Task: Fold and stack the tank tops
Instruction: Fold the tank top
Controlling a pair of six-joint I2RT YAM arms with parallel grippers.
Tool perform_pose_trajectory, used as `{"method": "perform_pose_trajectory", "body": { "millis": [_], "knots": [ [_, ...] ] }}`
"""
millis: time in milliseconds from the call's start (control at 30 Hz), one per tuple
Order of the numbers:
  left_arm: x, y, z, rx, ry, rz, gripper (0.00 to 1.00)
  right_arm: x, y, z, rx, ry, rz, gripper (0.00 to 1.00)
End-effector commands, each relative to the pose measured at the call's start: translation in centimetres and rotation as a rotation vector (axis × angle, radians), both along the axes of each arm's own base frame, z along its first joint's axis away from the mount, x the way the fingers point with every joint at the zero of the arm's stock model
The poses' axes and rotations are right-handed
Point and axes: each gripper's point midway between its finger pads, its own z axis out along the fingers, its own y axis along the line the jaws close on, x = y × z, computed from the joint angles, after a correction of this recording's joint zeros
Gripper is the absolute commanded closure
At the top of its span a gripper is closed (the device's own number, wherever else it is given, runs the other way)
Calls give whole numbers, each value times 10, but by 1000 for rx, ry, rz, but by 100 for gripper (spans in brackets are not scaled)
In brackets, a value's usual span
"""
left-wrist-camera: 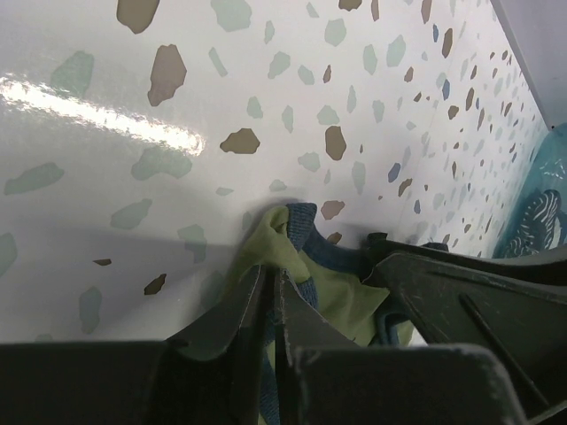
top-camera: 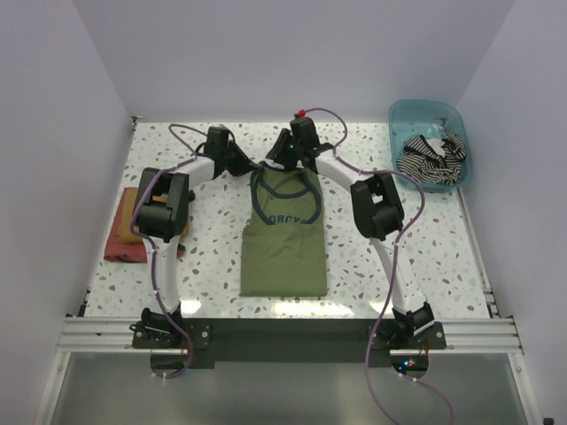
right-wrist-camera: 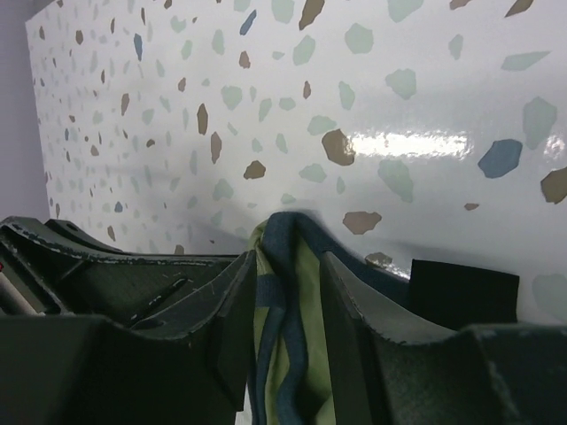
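Observation:
The olive-green tank top [top-camera: 283, 243] lies flat mid-table, hem toward the arms, navy-trimmed straps at the far end. My left gripper [top-camera: 251, 166] is at the left strap. In the left wrist view it [left-wrist-camera: 275, 270] is shut on a pinch of green cloth and navy trim [left-wrist-camera: 345, 297]. My right gripper [top-camera: 282, 159] is at the left strap too. In the right wrist view its jaws [right-wrist-camera: 288, 252] stand apart, with the bunched strap [right-wrist-camera: 288, 292] loose between them. The striped tank top [top-camera: 431, 152] lies crumpled in a blue bin.
The blue bin [top-camera: 425, 106] stands at the far right corner; its edge [left-wrist-camera: 540, 212] shows in the left wrist view. A folded red-and-orange cloth [top-camera: 133, 232] lies at the left, beside the left arm. White walls close in the table on three sides.

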Motion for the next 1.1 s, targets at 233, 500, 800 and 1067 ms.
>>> {"method": "perform_pose_trajectory", "body": {
  "millis": [233, 500, 800, 1067],
  "knots": [
    [13, -8, 15, -25, -53, -4, 87, -26, 30, 28, 9, -50, 65, 61],
    [13, -7, 14, -22, -53, -5, 87, -28, 33, 21, -16, -43, 60, 65],
    [14, -8, 18, -25, -61, -10, 87, -20, 31, 17, -54, -44, 51, 95],
    [22, 1, 41, -10, -106, -9, 83, -2, 30, 38, -47, -101, 57, 100]
  ]
}}
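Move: The navy-trimmed strap end of the tank top, still held upright by my left fingers, lies about 4 cm back, 3 cm left and 3 cm below my right hand, and some 2 cm to the right of my left hand, level with it. From my right hand, the black neck label is about 2 cm back, 3 cm right and 6 cm down; the chest lettering is some 16 cm back and 5 cm right. My right hand, fingers partly open, comes back, left and down about 5 to 6 cm to the strap end right beside my left fingertips and shuts on it. Then I lift it some 3 cm, easing a little forward. My left hand stays put with its pinch on the cloth and only at the very end starts up and forward, by about 1 cm each. ##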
